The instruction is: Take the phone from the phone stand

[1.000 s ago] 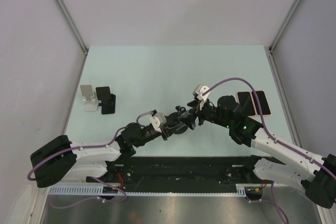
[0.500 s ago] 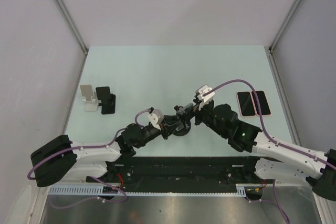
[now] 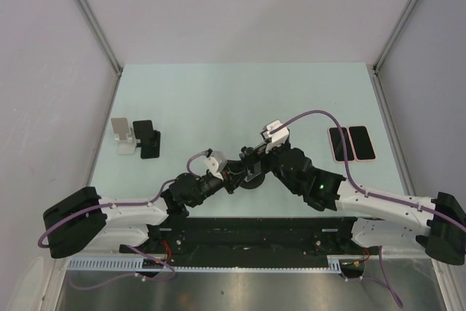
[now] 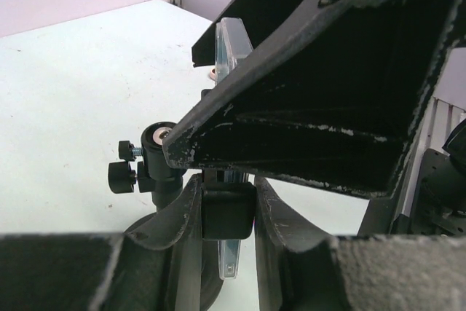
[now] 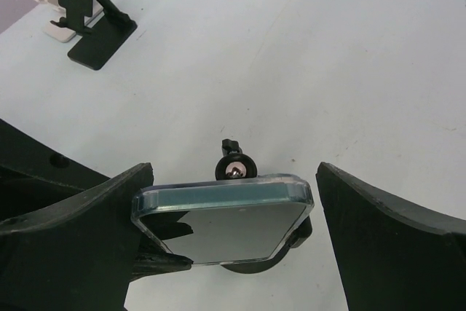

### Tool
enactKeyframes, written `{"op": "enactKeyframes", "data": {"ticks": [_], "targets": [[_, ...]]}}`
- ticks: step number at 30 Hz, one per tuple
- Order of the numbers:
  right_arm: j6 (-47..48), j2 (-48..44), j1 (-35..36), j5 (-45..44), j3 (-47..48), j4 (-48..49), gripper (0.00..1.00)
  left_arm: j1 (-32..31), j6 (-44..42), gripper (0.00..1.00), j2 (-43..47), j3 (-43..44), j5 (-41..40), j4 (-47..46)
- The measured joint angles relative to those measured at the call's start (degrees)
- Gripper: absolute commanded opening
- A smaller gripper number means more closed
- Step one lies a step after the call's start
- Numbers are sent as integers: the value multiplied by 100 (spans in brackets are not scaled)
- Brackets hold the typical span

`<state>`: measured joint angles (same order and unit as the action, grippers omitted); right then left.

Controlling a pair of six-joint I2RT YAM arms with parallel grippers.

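The phone (image 5: 226,216), dark-screened in a clear case, sits in the black phone stand (image 3: 251,178) in the middle of the table. In the right wrist view my right gripper (image 5: 226,234) is open and straddles the phone's top end. Its left finger (image 5: 80,238) is close against the case; the right finger (image 5: 393,245) stands apart. My left gripper (image 4: 228,216) is shut on the stand's black holder block (image 4: 228,209), below the phone's clear edge (image 4: 231,41). The stand's ball joint and knobs (image 4: 149,162) show to the left.
Two phones (image 3: 352,143) lie flat side by side at the right of the table. A white stand and a black stand (image 3: 136,138) are at the left, also in the right wrist view (image 5: 76,5). Side walls close in the table.
My right arm has turned at the stand, and its jaws have opened wide round the phone. The left gripper keeps its hold on the stand.
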<state>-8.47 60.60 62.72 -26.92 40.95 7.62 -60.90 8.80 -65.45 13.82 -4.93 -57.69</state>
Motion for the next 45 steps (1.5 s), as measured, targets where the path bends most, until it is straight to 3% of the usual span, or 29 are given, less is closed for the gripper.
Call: {"op": "enactKeyframes", "data": {"ticks": [6,16,19,22,23,25,26,27,33,39,45], "targets": [[-142,37,87,-216,-98,59,92,-13,133,0,0,0,-101,-4],[-354,81,118,-192,-175,131,96,-22,306,0,11,0,-236,2],[-391,81,120,-192,-177,131,91,-22,328,0,11,0,-245,2],[-396,85,129,-162,-195,175,64,-22,337,1,11,2,-243,-2],[-352,85,136,-177,-197,201,45,-24,339,0,15,9,-243,4],[-302,79,131,-160,-210,219,26,-26,339,4,26,7,-243,15],[-282,76,105,-127,-212,227,7,-26,332,5,28,7,-238,22],[-258,66,87,-90,-216,227,0,-26,326,8,39,7,-232,37],[-114,-133,-262,702,-271,122,0,85,271,10,129,-2,87,127],[28,-393,-785,1963,-337,-52,0,295,254,3,313,-125,658,129],[55,-503,-1220,2951,-356,-195,0,514,262,3,424,-212,1261,103]]}}
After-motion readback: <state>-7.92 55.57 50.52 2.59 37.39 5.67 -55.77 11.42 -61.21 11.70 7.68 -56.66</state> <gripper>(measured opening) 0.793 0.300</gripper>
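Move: Between the open right fingers stands the phone's upper half; its middle is about 1 cm ahead of that hand, level sideways and some 4 cm lower. The stand's ball joint is about 4 cm ahead, 2 cm left and 3 cm below; the stand's round base some 4 cm ahead, 1 cm left and 19 cm down. From the left hand, already pinching the holder's jaw, the phone's middle is 2 cm ahead, 3 cm right and 1 cm up. Sinking a little over 1 cm around the phone, the right hand shuts its fingers on the two long edges of the phone, then twists it counter-clockwise some 15 degrees while drawing back about 1 cm. The left hand keeps its pinch on the holder's jaw, nearly still at first, then goes back about 1.5 cm and turns slightly clockwise during the twist. ##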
